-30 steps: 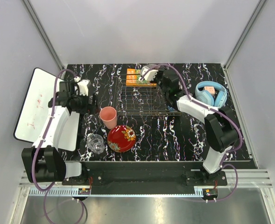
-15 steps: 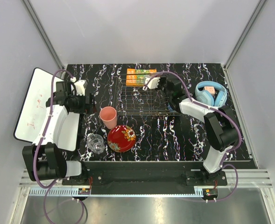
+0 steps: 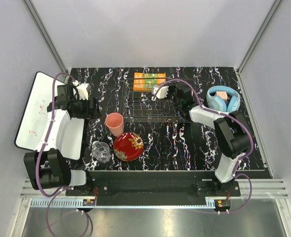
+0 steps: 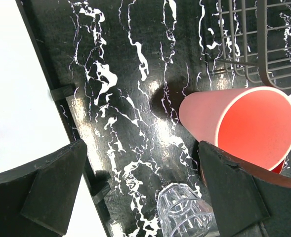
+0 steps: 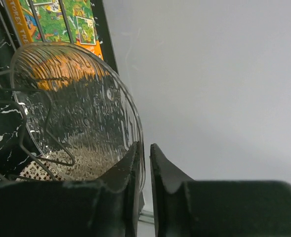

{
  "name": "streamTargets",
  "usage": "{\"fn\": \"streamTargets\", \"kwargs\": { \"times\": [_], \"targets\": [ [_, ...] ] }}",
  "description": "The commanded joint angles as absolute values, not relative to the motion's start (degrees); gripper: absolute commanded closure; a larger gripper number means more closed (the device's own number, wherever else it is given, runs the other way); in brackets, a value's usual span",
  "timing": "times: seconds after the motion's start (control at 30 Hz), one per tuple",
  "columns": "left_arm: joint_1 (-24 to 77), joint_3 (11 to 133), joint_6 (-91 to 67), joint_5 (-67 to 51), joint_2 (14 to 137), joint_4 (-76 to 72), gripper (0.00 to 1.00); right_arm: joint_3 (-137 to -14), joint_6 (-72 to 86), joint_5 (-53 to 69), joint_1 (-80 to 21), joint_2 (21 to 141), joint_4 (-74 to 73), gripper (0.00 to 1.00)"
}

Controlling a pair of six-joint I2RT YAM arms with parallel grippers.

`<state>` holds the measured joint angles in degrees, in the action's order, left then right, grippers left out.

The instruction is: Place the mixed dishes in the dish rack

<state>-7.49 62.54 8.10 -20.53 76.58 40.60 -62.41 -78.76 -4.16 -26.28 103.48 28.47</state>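
Observation:
My right gripper [image 3: 157,92] is shut on the rim of the clear bowl [image 5: 76,108] and holds it on edge over the back of the wire dish rack [image 3: 150,106]; in the wrist view its fingertips [image 5: 144,153] pinch the rim. A beige patterned surface [image 5: 81,165] shows through the bowl. My left gripper [image 3: 96,107] is open and empty above the table, left of the pink cup [image 3: 114,122], which also shows in the left wrist view [image 4: 244,123]. The small clear glass cup [image 3: 101,151] and the red floral bowl [image 3: 129,146] sit near the front. The blue patterned bowl is barely in view, in the rack beside my right gripper.
The orange-green box [image 3: 149,80] lies just behind the rack. Light-blue headphones [image 3: 223,98] lie at the right. A flat white board [image 3: 36,111] leans at the left edge, close beside my left arm. The rack's corner [image 4: 254,39] is near the pink cup.
My right gripper has come nearer and lower with the clear bowl, from over the box to over the rack. My left gripper has hardly moved.

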Motion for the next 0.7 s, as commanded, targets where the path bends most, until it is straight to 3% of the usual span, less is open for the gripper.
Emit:
{"fn": "streamTargets", "kwargs": {
  "times": [0.0,0.2,0.3,0.4,0.43,0.53,0.67],
  "targets": [
    [-7.8,65.9,8.6,-22.4,77.1,38.8,0.01,-61.9,-75.5,-2.5,-26.0,103.0,33.0,0.76],
    [-7.9,67.6,8.5,-22.1,77.0,39.9,0.01,-62.2,-68.9,-5.4,-26.1,101.2,33.5,0.67],
    [-7.9,67.7,8.7,-22.0,76.1,40.3,0.01,-62.5,-64.7,-7.3,-26.5,98.6,32.2,0.58],
    [-7.9,68.1,9.0,-21.1,75.2,40.9,0.01,-62.8,-61.9,-9.5,-27.2,95.7,26.8,0.4],
    [-8.0,68.2,9.1,-20.7,74.7,41.3,0.01,-62.8,-61.2,-10.1,-27.6,94.9,25.2,0.2],
    [-7.9,68.7,9.2,-20.4,73.7,42.0,0.01,-61.5,-58.4,-12.8,-28.7,91.9,22.5,0.01],
    [-7.9,69.8,9.3,-19.4,72.4,43.1,0.01,-61.4,-51.4,-17.6,-32.9,88.2,22.3,0.0]
  ]
}}
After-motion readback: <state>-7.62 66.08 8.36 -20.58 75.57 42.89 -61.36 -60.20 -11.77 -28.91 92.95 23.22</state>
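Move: The clear plate stands on edge in the dish rack, its rim still between the right fingers and its middle about 3 cm back, 3 cm left and 6 cm below the right hand. The cream bowl is some 3 cm back and 2 cm right of that hand, the blue bowl 13 cm back and 2 cm right, both about 9 cm down; the orange box lies 14 cm left, 1 cm ahead, 13 cm down. From the left hand the clear plate is roughly 13 cm ahead, 38 cm right and a touch lower. The clear plate's rim is let go: the right fingers spread from almost shut to wide while the hand first barely shifts, rolling its left side up. Then the right hand lifts about 5 cm and draws back some 3 cm from the rim, having rolled nearly 20 degrees by the end and swung slightly clockwise. The empty, open left hand rises about 2 cm. ##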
